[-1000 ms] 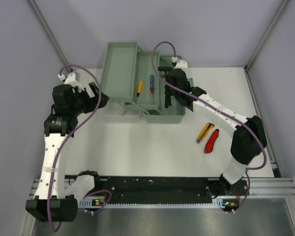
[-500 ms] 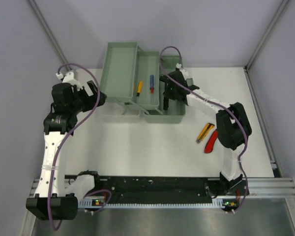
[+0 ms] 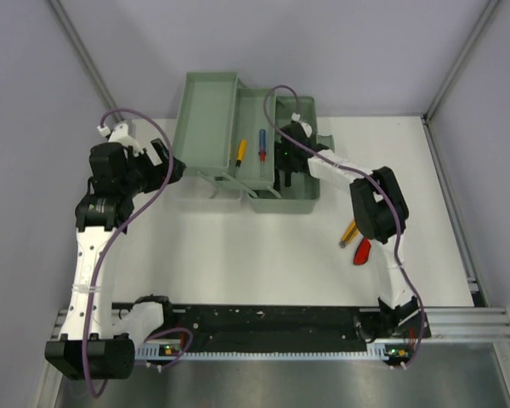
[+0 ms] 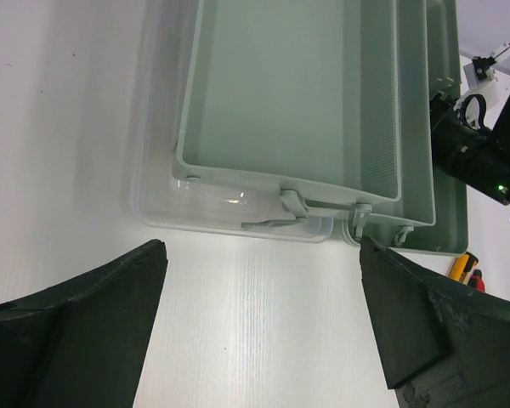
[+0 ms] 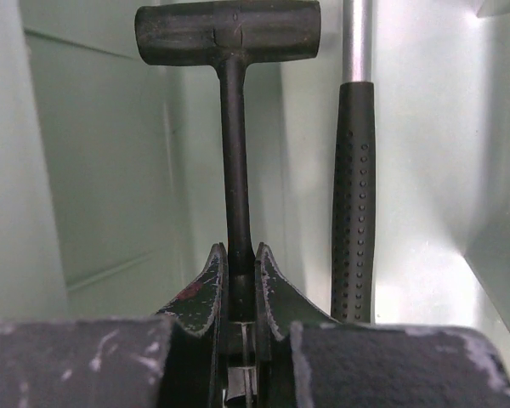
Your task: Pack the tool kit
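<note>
The grey-green toolbox (image 3: 206, 119) stands open at the back of the table with its trays folded out. My right gripper (image 3: 282, 172) reaches into its base compartment. In the right wrist view it (image 5: 238, 255) is shut on the handle of a black hammer (image 5: 228, 32), head pointing away. A second hammer (image 5: 354, 178) with a dotted black grip lies beside it. A yellow-handled screwdriver (image 3: 240, 153) and a blue one (image 3: 262, 144) lie in the middle tray. My left gripper (image 4: 263, 331) is open and empty over the table, just short of the box's translucent lid (image 4: 195, 200).
A yellow cutter (image 3: 350, 230) and a red cutter (image 3: 362, 252) lie on the white table to the right of the box, below my right arm's elbow. The left tray (image 4: 289, 85) holds nothing. Grey walls close in the back and sides.
My right arm has folded in, its elbow swinging left toward the box, while the gripper has moved down into the base with the hammer. My left arm has hardly moved.
</note>
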Tool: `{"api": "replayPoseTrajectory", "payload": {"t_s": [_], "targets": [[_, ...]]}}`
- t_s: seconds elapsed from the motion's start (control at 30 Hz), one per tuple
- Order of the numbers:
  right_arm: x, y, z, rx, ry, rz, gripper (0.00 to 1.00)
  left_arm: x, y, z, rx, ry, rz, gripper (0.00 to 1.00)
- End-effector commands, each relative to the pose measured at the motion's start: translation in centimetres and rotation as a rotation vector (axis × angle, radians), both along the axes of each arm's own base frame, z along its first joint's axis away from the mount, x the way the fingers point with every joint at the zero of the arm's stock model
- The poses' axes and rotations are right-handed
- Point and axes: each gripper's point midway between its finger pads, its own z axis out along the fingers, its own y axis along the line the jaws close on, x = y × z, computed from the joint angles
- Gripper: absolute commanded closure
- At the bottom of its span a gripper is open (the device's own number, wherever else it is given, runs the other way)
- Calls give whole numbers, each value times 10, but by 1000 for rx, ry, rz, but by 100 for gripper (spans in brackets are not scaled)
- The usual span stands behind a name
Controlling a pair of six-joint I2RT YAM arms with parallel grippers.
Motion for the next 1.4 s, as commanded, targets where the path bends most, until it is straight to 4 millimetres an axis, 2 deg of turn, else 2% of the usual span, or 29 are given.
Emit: {"api": "replayPoseTrajectory", "payload": {"t_s": [0.0,0.1,0.17,0.23,0.3,0.47,0.63,0.7,0.8,0.87,0.93,1.0,1.03,1.07,1.1,1.17,1.27,1.37], "targets": [[17,7,7,-15,-38,-2,91,4,1,8,8,-38,-9,2],[18,3,3,-44,-32,-5,77,5,-1,7,-2,-34,-15,2],[17,0,8,-52,-37,-10,70,5,-2,7,-8,-34,-21,2],[14,-2,16,-53,-44,-9,72,5,-2,10,-7,-41,-21,2],[9,-6,38,-48,-62,-8,76,4,-2,12,-6,-44,-23,2],[-7,-24,92,-54,-129,-24,77,4,-11,16,-44,-52,-59,2],[-37,-55,141,-78,-202,-56,78,2,-25,22,-91,-67,-124,2],[-52,-70,162,-84,-238,-77,78,-2,-38,30,-107,-92,-209,2],[-80,-103,179,-114,-268,-126,77,-10,-56,44,-119,-122,-310,4],[-102,-127,181,-133,-267,-167,77,-21,-77,57,-120,-156,-418,4],[-125,-148,163,-156,-231,-195,75,-33,-97,70,-120,-212,-543,4],[-143,-168,153,-161,-199,-237,72,-46,-118,80,-141,-261,-650,3],[-153,-180,140,-177,-164,-256,68,-53,-129,81,-166,-272,-706,3],[-160,-190,132,-198,-147,-280,59,-60,-140,84,-184,-292,-761,2],[-170,-204,122,-229,-122,-325,52,-67,-149,84,-200,-302,-816,2],[-184,-224,99,-245,-61,-389,44,-76,-166,80,-203,-305,-893,2],[-206,-247,61,-188,76,-493,41,-87,-185,75,-206,-290,-965,2],[-220,-265,37,-223,130,-561,39,-92,-196,71,-201,-284,-1011,2]]}}
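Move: The right hand still holds the mallet in the tool box's deep right-hand compartment, its resting spot on the floor about 3 cm straight below. The claw hammer lies some 4 cm right, 3 cm farther out and 2 cm lower. The yellow cutter is about 21 cm back, 23 cm right; the red knife 26 cm back, 27 cm right, both some 5 cm lower. From the left hand, the cutter is roughly 53 cm right, 3 cm back, 28 cm below. Easing the mallet down a last 1.5 cm, the right fingers part and let go; the hand rises about 20 cm out of the compartment, then swings right and back and sinks towards the yellow cutter and red knife, opening wider and turning clockwise. Late on, the open left hand sweeps some 18 cm right, with some back and up, yawing clockwise about 50 degrees towards the trays' near end. ##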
